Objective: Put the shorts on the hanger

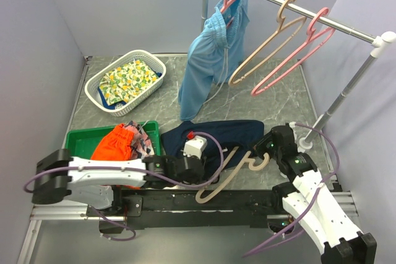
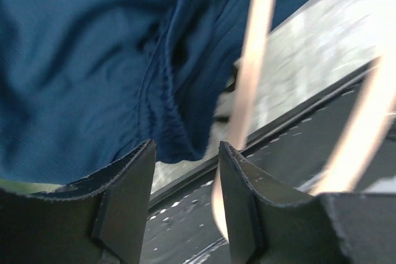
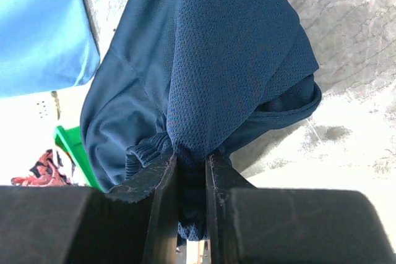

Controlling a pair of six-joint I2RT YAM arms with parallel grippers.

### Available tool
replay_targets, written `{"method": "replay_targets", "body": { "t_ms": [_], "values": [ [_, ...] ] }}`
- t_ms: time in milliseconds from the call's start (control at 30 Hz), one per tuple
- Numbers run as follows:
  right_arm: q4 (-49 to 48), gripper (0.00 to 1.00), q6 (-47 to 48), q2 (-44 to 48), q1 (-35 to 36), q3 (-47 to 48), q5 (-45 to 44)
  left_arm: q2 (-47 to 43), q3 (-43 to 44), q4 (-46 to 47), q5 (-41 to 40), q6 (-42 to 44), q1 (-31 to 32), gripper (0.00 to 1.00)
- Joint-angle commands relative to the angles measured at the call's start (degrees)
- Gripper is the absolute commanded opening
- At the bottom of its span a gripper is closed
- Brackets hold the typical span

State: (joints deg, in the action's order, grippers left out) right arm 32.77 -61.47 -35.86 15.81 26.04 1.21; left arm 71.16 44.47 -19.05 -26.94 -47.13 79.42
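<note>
The navy shorts (image 1: 232, 131) lie crumpled on the marble table near the front. A beige hanger (image 1: 226, 177) lies flat at the front edge, its upper arm running over the shorts' hem. My right gripper (image 1: 267, 142) is at the shorts' right end, shut on a fold of the navy mesh fabric (image 3: 235, 47), which bunches between the right gripper's (image 3: 192, 165) pads. My left gripper (image 1: 205, 164) is at the shorts' left front corner. In the left wrist view, the left gripper (image 2: 185, 171) is open with nothing between its fingers. The shorts (image 2: 80, 60) and the hanger's bar (image 2: 255, 54) lie just beyond them.
A rail (image 1: 297, 7) at the back right carries light blue shorts (image 1: 207, 60) on a pink hanger, a second beige hanger (image 1: 266, 47) and another pink hanger (image 1: 291, 60). A white basket (image 1: 99, 85) of patterned cloth and a green tray (image 1: 77, 137) with an orange garment (image 1: 114, 143) stand at the left.
</note>
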Motion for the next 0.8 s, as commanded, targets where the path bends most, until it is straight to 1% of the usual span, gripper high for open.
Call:
{"method": "replay_targets", "body": {
  "t_ms": [0, 133, 200, 233, 267, 333, 367, 400, 500, 767],
  "values": [
    [-1.48, 0.0, -0.31, 0.17, -0.43, 1.99, -2.09, 5.04, 3.34, -3.1, 3.21, -2.61, -0.58, 0.5],
    [-2.01, 0.0, -1.45, 1.22, -0.43, 2.26, -3.05, 9.25, 3.52, -2.32, 2.42, -2.17, -0.84, 0.54],
    [-2.1, 0.0, -2.42, 2.45, -0.43, 2.26, -3.76, 9.96, 3.0, -0.82, 3.55, -1.91, -1.54, 0.52],
    [-2.1, 0.0, -2.6, 2.81, -0.43, 2.35, -4.28, 10.58, 2.47, 0.23, 3.91, -2.08, -1.89, 0.39],
    [-1.49, 0.0, -3.56, 3.16, -0.35, 2.52, -5.68, 10.67, 2.12, 0.33, 4.17, -2.17, -2.07, 0.31],
    [-0.96, 0.0, -4.97, 3.95, -0.43, 2.7, -7.62, 9.89, 0.98, 0.33, 5.14, -3.05, -2.16, 0.18],
    [-0.96, 0.0, -6.63, 4.3, -0.43, 2.7, -9.02, 9.18, 0.28, 0.68, 5.75, -3.31, -2.16, 0.04],
    [-1.48, 0.0, -7.51, 4.83, -0.52, 2.52, -9.21, 8.13, -0.51, 0.77, 6.98, -4.1, -2.16, 0.01],
    [-2.72, 0.0, -9.89, 4.4, -0.52, 3.13, -11.48, 2.69, -4.55, 1.3, 9.53, -5.07, -2.16, 0.01],
    [-2.89, 0.0, -10.86, 0.53, -0.43, 9.37, -19.49, -8.57, -6.76, -3.62, 18.23, -6.56, -1.72, 0.01]
  ]
}}
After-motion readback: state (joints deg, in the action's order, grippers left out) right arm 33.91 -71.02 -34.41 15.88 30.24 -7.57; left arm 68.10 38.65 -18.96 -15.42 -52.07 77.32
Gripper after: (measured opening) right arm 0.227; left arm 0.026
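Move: Under the left gripper, about 6 cm down, is the waistband edge of the navy shorts. The middle of the tan hanger lies some 5 cm to that gripper's right and 1 cm ahead, 2 cm lower, and the green bin's middle is about 32 cm left and 9 cm ahead. From the right gripper, already holding the shorts' far end and the hanger's hook end, that waistband edge is around 15 cm left, 9 cm back and 5 cm below. Drop the left gripper about 5.5 cm straight down beside the hanger arm, shut the fingers on the waistband edge, then draw it up and back towards the base some 3 cm each way. Meanwhile keep the right grip on shorts and hanger and ease it up about 3.5 cm, forward and right, away from the waistband, turning roughly 15 degrees clockwise. ##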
